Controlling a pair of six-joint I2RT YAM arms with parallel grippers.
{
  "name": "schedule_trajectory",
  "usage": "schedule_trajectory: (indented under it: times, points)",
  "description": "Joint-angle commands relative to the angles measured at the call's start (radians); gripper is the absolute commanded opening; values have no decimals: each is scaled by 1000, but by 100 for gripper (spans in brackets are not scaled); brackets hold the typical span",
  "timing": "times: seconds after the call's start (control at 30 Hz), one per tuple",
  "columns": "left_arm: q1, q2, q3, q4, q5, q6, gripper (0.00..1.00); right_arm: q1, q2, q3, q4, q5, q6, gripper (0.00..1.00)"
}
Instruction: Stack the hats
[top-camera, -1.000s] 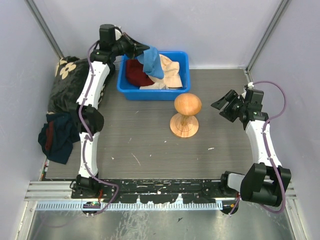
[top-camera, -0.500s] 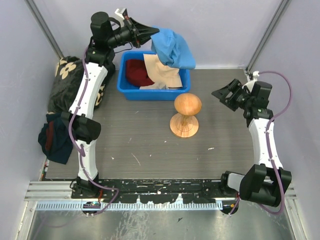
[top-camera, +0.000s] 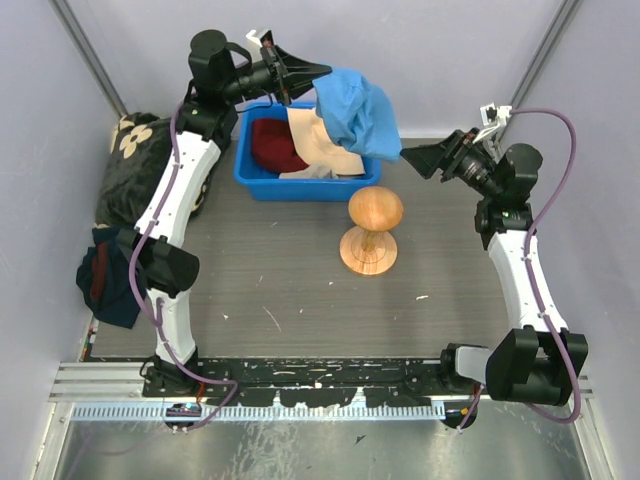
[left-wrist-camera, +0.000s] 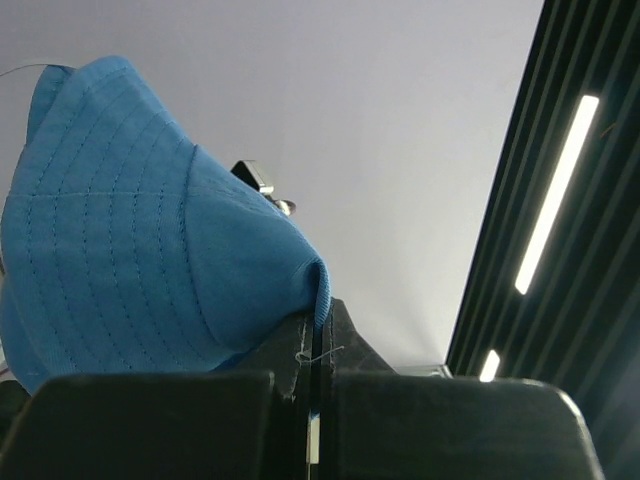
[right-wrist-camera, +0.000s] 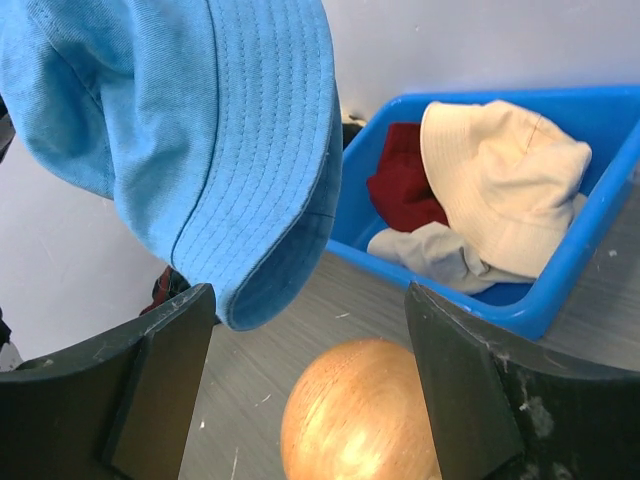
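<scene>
My left gripper (top-camera: 318, 72) is shut on the brim of the light blue hat (top-camera: 358, 112), which hangs in the air over the right end of the blue bin (top-camera: 300, 186). In the left wrist view the blue hat (left-wrist-camera: 130, 260) is pinched between the closed jaws of the left gripper (left-wrist-camera: 318, 325). My right gripper (top-camera: 415, 160) stands open just right of the hanging hat, holding nothing. In the right wrist view the blue hat's (right-wrist-camera: 200, 130) brim hangs above the left jaw of the right gripper (right-wrist-camera: 310, 295). A dark red hat (top-camera: 272, 145) and a cream hat (top-camera: 325, 148) lie in the bin.
A wooden mushroom-shaped stand (top-camera: 372, 225) rises in front of the bin, below my right gripper. A black blanket with cream flowers (top-camera: 135, 170) and a navy cloth with red trim (top-camera: 110, 275) lie at the left wall. A second pale hat (right-wrist-camera: 430, 255) lies in the bin (right-wrist-camera: 560, 280).
The left arm has lifted the light blue hat out of the bin and carried it right. The right arm has risen toward the hat, its jaws closing somewhat but still open.
</scene>
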Motion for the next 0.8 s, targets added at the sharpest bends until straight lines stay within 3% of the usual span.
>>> schedule_trajectory:
  times: [0.0,0.4,0.6,0.67,0.77]
  points:
    - [-8,-14,33,62,81,-95,0,3,-6,-7,215,-28,40,83]
    - [-16,40,62,91,77,-122,0,74,74,-8,327,-36,175,81]
    - [-16,65,62,105,70,-119,0,130,87,-4,355,-25,231,71]
    - [-16,73,60,99,66,-106,0,144,79,-4,344,-19,234,61]
    - [-16,79,48,88,62,-77,0,149,67,-2,319,-15,255,32]
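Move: My left hand pinches one edge of the blue hat, whose middle hangs some 7 cm to its right, 7 cm below and 2 cm back. From my right hand the blue hat's middle is about 11 cm to the left, 3 cm ahead and 7 cm up, its free brim dangling nearer the fingers. The hat stand is roughly 8 cm left and 2 cm back, far below; the blue bin lies about 20 cm ahead and 23 cm left on the table. With my right hand I reach left about 5 cm towards the dangling brim, climbing a couple of centimetres at first and settling back slightly, turning some 10 degrees counter-clockwise. Near the end I draw the wide-open fingers to about half open around the brim. My left hand keeps its pinch, first lifting about 1.5 cm, then sinking and easing forward and right. ##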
